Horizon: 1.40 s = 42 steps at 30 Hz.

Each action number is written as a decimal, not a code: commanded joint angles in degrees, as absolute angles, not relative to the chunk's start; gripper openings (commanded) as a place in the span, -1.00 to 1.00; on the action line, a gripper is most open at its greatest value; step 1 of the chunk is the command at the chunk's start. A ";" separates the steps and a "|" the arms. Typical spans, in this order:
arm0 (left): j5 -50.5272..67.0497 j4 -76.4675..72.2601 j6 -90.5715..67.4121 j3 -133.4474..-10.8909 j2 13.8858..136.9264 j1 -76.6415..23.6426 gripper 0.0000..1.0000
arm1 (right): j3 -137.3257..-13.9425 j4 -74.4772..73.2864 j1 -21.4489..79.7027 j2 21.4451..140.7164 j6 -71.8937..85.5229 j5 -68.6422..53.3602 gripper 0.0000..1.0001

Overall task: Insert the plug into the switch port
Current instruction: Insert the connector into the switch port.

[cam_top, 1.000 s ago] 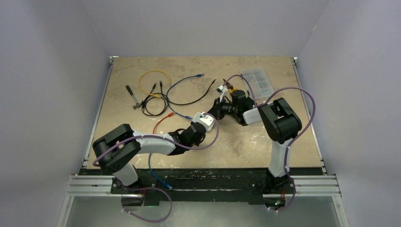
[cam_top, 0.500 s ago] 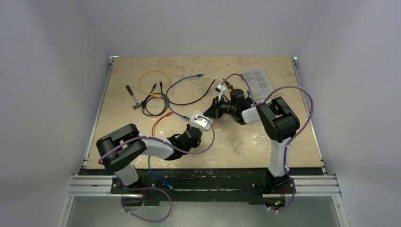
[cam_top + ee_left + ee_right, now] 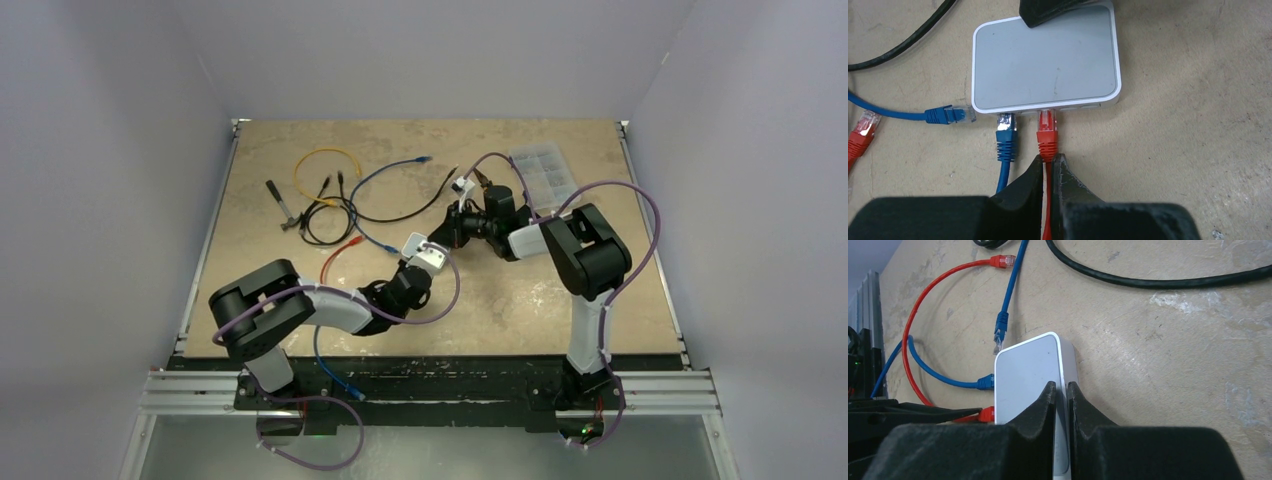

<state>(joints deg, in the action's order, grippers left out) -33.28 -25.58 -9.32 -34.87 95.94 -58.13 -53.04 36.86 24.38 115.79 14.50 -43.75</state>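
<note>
The white switch [image 3: 1045, 65] lies flat on the table, also visible in the top view as the switch [image 3: 425, 250]. The red plug [image 3: 1047, 131] has its tip in a port on the switch's front face, to the right of a blue plug [image 3: 1006, 136] that sits in another port. My left gripper [image 3: 1049, 161] is shut on the red cable just behind the plug's boot. My right gripper [image 3: 1058, 389] is shut on the far edge of the switch [image 3: 1030, 372], with one finger over the top and one down the side.
A loose blue plug [image 3: 948, 115] lies by the switch's left corner, and the red cable's other plug [image 3: 860, 131] lies further left. A thick black cable [image 3: 1158, 282] runs behind. Yellow and black cables [image 3: 325, 160], a small hammer [image 3: 283, 207] and a clear box [image 3: 545, 170] lie at the back.
The left arm's elbow has swung right and its gripper pressed toward the switch. The switch and the right gripper shifted slightly left and back. Both grips held.
</note>
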 commanded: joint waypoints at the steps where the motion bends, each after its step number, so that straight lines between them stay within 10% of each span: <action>1: -39.77 -43.84 -10.22 -38.36 94.99 -56.04 -1.00 | -49.68 23.36 30.50 118.13 15.22 -55.31 -0.83; 33: -15.02 -29.45 -7.43 -20.94 75.14 -56.03 -1.00 | -44.19 21.57 28.49 106.90 17.48 -45.08 -0.16; 42: -18.44 -15.45 -10.14 -23.20 67.32 -55.99 -0.33 | -43.24 21.97 28.49 107.65 16.76 -43.96 -0.15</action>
<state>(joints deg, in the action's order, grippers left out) -17.17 -20.62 -8.14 -21.23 70.96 -56.27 -43.51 25.08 28.23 106.13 18.87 -44.84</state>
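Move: The switch's red-plugged port is about 3 cm ahead of the left hand and 1 cm to its right, level with it. The switch's middle is some 6 cm ahead and 2 cm right, the plugged blue connector 3 cm ahead and 2 cm left, and a loose blue plug 5 cm ahead, 5 cm left and 1 cm lower. From the right hand at the switch's forward edge, the switch's middle lies 3 cm back, slightly below, and the loose blue plug 4 cm back and 7 cm left. The switch, with the red plug at its port, is drawn back by the right hand, which travels about 9 cm towards the base and loosens its hold on the forward edge as it goes. The left hand backs off some 5 cm too, swinging left and part-way right again, turning a little clockwise and rising about 3 cm; only then do its fingers open and let go of the red cable behind the boot. ##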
